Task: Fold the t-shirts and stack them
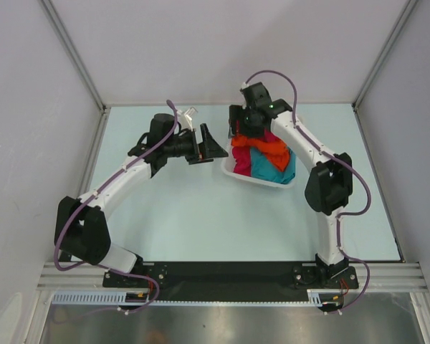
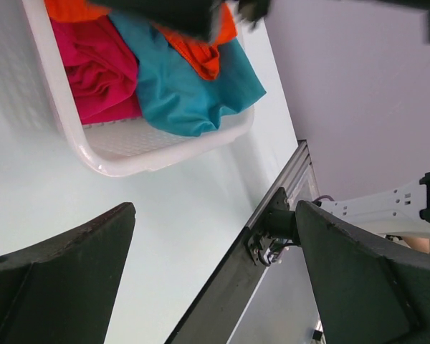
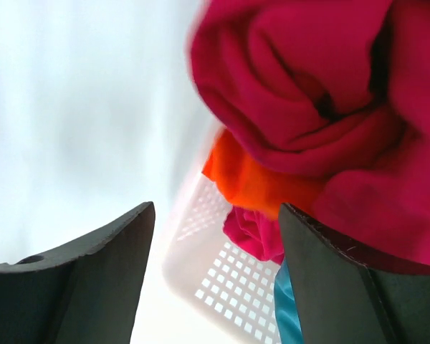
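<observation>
Three crumpled t-shirts lie in a white lattice basket [image 1: 252, 182]: an orange one [image 1: 245, 141], a crimson one [image 1: 244, 162] and a teal one [image 1: 269, 172]. My right gripper [image 1: 245, 130] hangs over the basket's far left corner. In the right wrist view it [image 3: 215, 209] stands open. The crimson shirt [image 3: 308, 86] bulges above its right finger, with orange cloth [image 3: 258, 179] and the basket wall [image 3: 229, 279] beyond the gap. My left gripper [image 1: 205, 137] is open above the table, left of the basket, holding nothing [image 2: 215, 208].
The left wrist view shows the basket rim [image 2: 165, 154], with the teal shirt [image 2: 186, 93] draped over its edge. Grey walls enclose the pale table [image 1: 186, 215] on three sides. The black base rail [image 1: 222, 276] runs along the near edge.
</observation>
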Action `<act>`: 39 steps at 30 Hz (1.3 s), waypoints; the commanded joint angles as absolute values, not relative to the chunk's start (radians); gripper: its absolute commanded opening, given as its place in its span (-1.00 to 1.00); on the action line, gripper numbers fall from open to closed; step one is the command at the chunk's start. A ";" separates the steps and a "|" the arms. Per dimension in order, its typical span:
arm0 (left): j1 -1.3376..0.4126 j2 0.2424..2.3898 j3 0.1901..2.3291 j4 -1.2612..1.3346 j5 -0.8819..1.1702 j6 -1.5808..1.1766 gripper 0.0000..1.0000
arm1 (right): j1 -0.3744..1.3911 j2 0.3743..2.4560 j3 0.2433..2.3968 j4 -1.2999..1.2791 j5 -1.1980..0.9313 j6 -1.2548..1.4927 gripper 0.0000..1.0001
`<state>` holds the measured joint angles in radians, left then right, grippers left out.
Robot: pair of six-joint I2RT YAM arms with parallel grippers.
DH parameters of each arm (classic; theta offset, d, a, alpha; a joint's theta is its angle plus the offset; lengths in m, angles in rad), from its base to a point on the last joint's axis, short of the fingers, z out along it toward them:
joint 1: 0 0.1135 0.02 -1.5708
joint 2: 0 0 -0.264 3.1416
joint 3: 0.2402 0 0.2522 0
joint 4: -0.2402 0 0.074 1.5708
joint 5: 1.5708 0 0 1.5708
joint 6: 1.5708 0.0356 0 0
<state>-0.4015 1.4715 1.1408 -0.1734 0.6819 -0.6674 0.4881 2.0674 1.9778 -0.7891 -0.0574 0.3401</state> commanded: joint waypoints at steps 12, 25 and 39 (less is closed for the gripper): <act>-0.397 1.470 1.144 -0.157 0.640 -0.626 0.99 | 0.445 1.836 1.786 -0.770 -0.005 0.325 0.55; -0.426 1.479 1.147 -0.149 0.632 -0.632 0.99 | 0.410 1.809 1.516 -0.655 0.037 0.327 0.53; -0.437 1.476 1.152 -0.149 0.632 -0.632 0.99 | 0.400 1.839 1.447 -0.624 0.012 0.333 0.52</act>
<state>-0.4320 1.4811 1.1408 -0.1871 0.6312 -0.6460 0.3965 1.8366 1.4719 -0.6529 0.0208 0.3222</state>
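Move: The teal shirt's middle in the basket is about 9 cm back, 8 cm right and 11 cm below the right hand. The orange shirt is nearer, 4 cm back and 5 right; the big red heap lies about 4 cm ahead and 2 right, while the small red bundle sits 8 cm back and 2 left. From the left hand, the teal shirt lies some 19 cm right, 5 cm ahead and 17 below. Up first, some 7 cm clear of the basket's left side, then over and down in an arc: the right hand swings about 9 cm right and 6 cm back while dropping roughly 13 cm from its peak, towards the teal shirt beside the orange one. It slows to a creep low over the cloth, fingers still wide open; the wrist tips only slightly. ##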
